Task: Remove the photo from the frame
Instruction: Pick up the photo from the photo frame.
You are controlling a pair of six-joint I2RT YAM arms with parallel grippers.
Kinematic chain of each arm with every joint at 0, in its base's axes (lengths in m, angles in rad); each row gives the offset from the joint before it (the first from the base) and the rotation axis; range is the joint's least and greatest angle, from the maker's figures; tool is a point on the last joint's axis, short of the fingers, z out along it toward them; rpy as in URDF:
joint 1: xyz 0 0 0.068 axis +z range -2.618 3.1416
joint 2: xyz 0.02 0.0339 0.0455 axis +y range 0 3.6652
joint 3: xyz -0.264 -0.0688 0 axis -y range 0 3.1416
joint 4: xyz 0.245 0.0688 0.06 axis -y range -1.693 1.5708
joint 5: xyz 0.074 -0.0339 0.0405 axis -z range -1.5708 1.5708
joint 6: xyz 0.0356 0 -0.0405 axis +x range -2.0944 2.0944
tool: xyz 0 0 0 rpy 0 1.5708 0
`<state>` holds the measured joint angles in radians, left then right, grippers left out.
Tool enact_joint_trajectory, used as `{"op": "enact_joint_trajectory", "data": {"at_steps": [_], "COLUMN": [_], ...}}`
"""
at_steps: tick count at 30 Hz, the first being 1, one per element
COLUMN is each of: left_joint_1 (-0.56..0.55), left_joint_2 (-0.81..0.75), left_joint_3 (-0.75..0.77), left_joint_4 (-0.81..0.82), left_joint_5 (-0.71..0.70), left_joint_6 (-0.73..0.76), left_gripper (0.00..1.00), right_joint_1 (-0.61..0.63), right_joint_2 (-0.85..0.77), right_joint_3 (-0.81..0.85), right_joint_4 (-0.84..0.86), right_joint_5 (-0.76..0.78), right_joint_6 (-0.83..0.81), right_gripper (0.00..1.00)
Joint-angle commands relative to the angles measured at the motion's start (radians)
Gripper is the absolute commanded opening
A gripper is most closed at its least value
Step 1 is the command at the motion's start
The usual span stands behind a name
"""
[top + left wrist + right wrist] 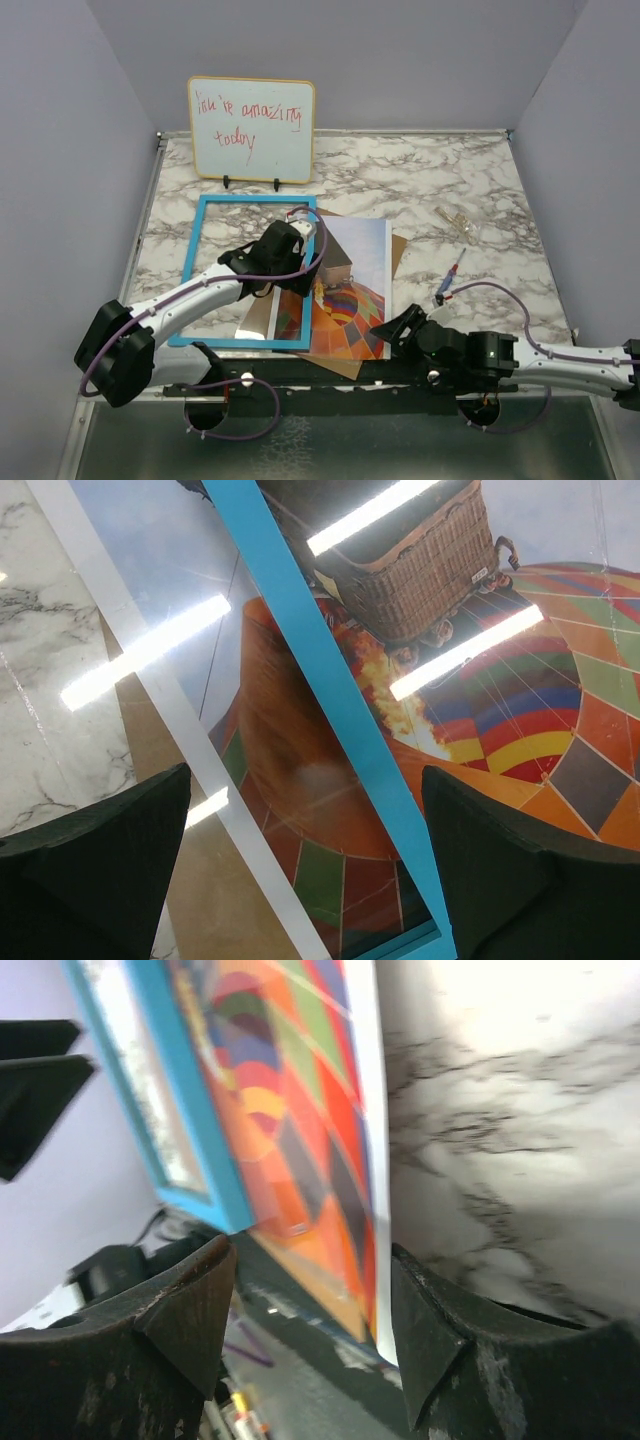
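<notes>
The frame (199,270), a narrow bright blue rim, lies flat at the table's left centre. The photo (355,270), a striped hot-air balloon on pale sky, lies beside it, its left part under the frame's right rim (330,700). A brown backing board (399,255) pokes out beneath the photo. My left gripper (300,238) hovers open over that rim, which runs between its fingers (100,865). My right gripper (386,332) is open at the photo's near right corner (378,1330). That corner sits between the fingers (175,1310), and they do not pinch it.
A small whiteboard (252,130) with red handwriting stands at the back. A pen (450,280) and a small clear item (460,222) lie on the marble right of the photo. A shiny clear pane (180,720) overlaps the photo's left part. Purple walls close in on both sides.
</notes>
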<state>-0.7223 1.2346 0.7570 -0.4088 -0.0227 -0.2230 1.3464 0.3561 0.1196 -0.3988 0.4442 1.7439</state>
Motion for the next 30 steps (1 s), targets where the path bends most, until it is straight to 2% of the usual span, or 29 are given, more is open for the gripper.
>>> {"op": "enact_joint_trajectory", "data": {"at_steps": [1, 4, 7, 10, 18, 25, 30], "left_joint_1": [-0.003, -0.003, -0.003, -0.003, -0.003, 0.0, 0.0], "left_joint_2": [0.008, 0.007, 0.01, 0.016, 0.021, 0.022, 0.028], "left_joint_3": [0.028, 0.026, 0.026, 0.029, 0.033, 0.033, 0.035], "left_joint_4": [-0.012, -0.013, -0.013, -0.015, -0.019, -0.021, -0.021], "left_joint_5": [0.009, 0.007, 0.004, 0.003, 0.003, 0.001, 0.012], "left_joint_6": [0.006, 0.005, 0.004, 0.004, 0.003, 0.004, 0.008], "left_gripper": [0.96, 0.96, 0.96, 0.96, 0.96, 0.97, 0.98], "right_joint_1": [-0.003, -0.002, -0.003, -0.002, -0.004, -0.004, -0.005], "right_joint_2": [0.142, 0.233, 0.273, 0.248, 0.131, 0.159, 0.149], "right_joint_3": [0.012, 0.019, 0.009, 0.012, -0.032, -0.071, -0.102], "right_joint_4": [-0.084, -0.056, 0.05, 0.108, 0.093, 0.14, 0.235], "right_joint_5": [0.024, 0.01, -0.018, -0.016, -0.007, -0.026, -0.01], "right_joint_6": [0.025, 0.055, 0.018, 0.003, -0.001, 0.029, 0.018], "right_gripper": [0.65, 0.62, 0.58, 0.52, 0.47, 0.44, 0.42]}}
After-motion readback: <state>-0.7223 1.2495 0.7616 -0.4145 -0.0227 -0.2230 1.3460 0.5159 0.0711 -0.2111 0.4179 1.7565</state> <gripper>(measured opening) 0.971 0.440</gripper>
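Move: The right hand hovers low at the photo's near right corner: that corner lies about 2 cm back from it and some 3 cm below, while the photo's middle is roughly 11 cm ahead, 10 cm to its left and 4 cm down. The frame's middle is some 28 cm left and 14 cm ahead, the screwdriver about 14 cm right and 14 cm ahead. From the left hand, the photo's middle lies about 5 cm right, level ahead and 6 cm below. The right hand drops quickly by about 3 cm at the photo's near right corner, its left side tipping down nearly 10 degrees, then comes back up by about half of that and rolls almost level again, ending some 2 cm lower and 1 cm farther left, towards the photo's middle. As it bottoms out and rises, its fingers partly close around the photo's right edge but don't shut, the edge still running between the fingertips; whether either finger touches it can't be seen. ##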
